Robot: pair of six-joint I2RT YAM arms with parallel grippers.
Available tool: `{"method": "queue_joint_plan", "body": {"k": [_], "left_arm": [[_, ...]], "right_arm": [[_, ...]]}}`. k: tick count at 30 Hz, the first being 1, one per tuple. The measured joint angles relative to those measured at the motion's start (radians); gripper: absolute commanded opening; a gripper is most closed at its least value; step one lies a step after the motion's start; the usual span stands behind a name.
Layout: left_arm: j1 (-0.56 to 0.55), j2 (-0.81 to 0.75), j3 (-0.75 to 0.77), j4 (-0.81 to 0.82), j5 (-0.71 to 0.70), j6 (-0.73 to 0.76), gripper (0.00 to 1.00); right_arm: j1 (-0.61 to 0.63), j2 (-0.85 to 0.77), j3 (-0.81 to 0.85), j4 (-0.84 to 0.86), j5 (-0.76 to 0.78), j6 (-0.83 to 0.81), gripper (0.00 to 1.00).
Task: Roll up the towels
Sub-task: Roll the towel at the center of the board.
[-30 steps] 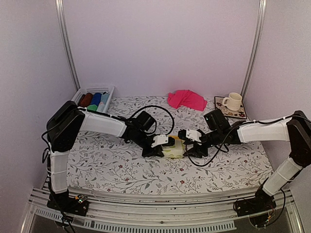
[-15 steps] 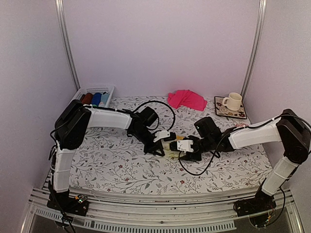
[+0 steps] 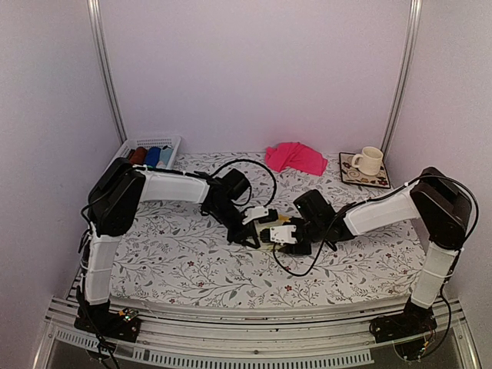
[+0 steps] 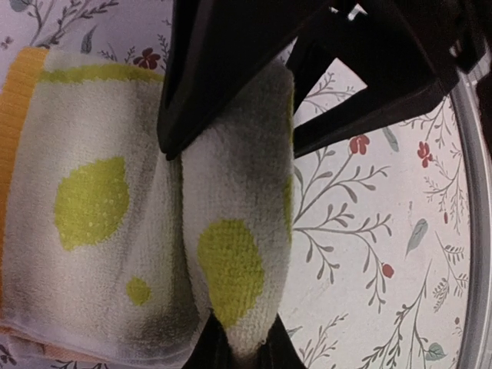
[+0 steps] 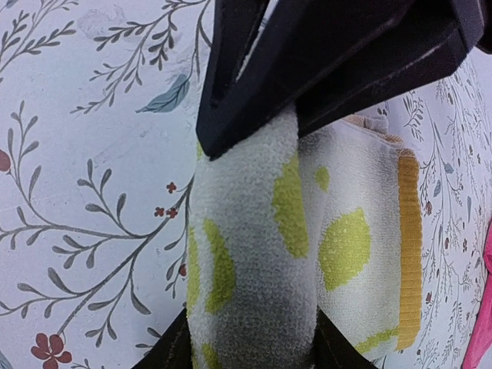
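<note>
The lime-yellow patterned towel (image 3: 270, 234) lies mid-table, mostly hidden between the two grippers. In the left wrist view the towel (image 4: 115, 215) has a rolled fold at its near edge, and my left gripper (image 4: 238, 350) is shut on that roll. In the right wrist view the same roll (image 5: 246, 261) runs up between the fingers of my right gripper (image 5: 250, 350), still closing on its other end; the towel's orange border (image 5: 409, 231) lies to the right. From above, the left gripper (image 3: 260, 224) and the right gripper (image 3: 283, 234) face each other over it. The pink towel (image 3: 295, 157) lies crumpled at the back.
A white basket (image 3: 146, 147) with dark red, blue and green cloth rolls stands at the back left. A cream mug (image 3: 369, 161) sits on a patterned coaster (image 3: 363, 178) at the back right. Black cables loop over the floral tablecloth (image 3: 177, 261) near the grippers.
My right gripper has moved left towards the left gripper, closing in over the towel. The left gripper stayed in place. The towel is now more covered.
</note>
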State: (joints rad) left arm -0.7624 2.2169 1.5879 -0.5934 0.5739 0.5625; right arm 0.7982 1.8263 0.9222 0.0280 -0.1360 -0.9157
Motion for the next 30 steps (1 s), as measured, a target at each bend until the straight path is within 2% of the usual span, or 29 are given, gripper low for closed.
{"method": "queue_joint_plan", "body": {"k": [5,7,10,11,16,18,20,30], "left_arm": [[0.013,0.007,0.006,-0.008,0.027,-0.01,0.19],[0.018,0.01,0.011,-0.014,0.036,-0.016,0.32],[0.026,0.01,0.012,-0.022,0.042,-0.014,0.45],[0.029,0.01,0.012,-0.025,0.041,-0.021,0.53],[0.038,0.006,0.005,-0.014,0.018,-0.035,0.79],[0.04,-0.01,-0.018,0.005,0.003,-0.038,0.94],[0.04,-0.038,-0.05,0.026,-0.021,-0.038,0.97],[0.047,-0.24,-0.285,0.229,-0.187,-0.05,0.97]], "right_arm": [[0.0,0.012,0.008,-0.004,0.002,0.004,0.27],[0.0,0.018,0.016,-0.009,0.001,0.007,0.22],[0.0,0.024,0.032,-0.022,-0.006,0.012,0.2],[0.0,0.024,0.037,-0.028,-0.008,0.013,0.15],[-0.002,0.027,0.056,-0.06,-0.042,0.028,0.14],[-0.008,0.027,0.061,-0.075,-0.062,0.04,0.15],[-0.015,0.027,0.07,-0.092,-0.085,0.056,0.15],[-0.057,0.029,0.106,-0.213,-0.204,0.171,0.15]]}}
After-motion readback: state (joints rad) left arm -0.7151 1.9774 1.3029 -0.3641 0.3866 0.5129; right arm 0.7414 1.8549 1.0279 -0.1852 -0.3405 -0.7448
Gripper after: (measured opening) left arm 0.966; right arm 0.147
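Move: The rolled part of the towel lies crosswise between the hands: its middle is about 5 cm to the right of the left hand and level with it, still pinched there by the left end. From the right hand the same roll's middle is some 5 cm to the left, level, its right end between the half-open fingers. The flat, unrolled remainder lies about 6 cm ahead of either hand, centred between them, a centimetre or so lower. The roll's right end is pinched by the right fingers, which close from half open on the towel almost in place, then draw back about 1.5 cm while the wrist tilts some 20 degrees, bringing the fingertips closer to vertical. The left fingers open wide, let go of the left end and leave it about 5 cm to the left, also going forward and, late on, rising, each by about 2.5 cm. ##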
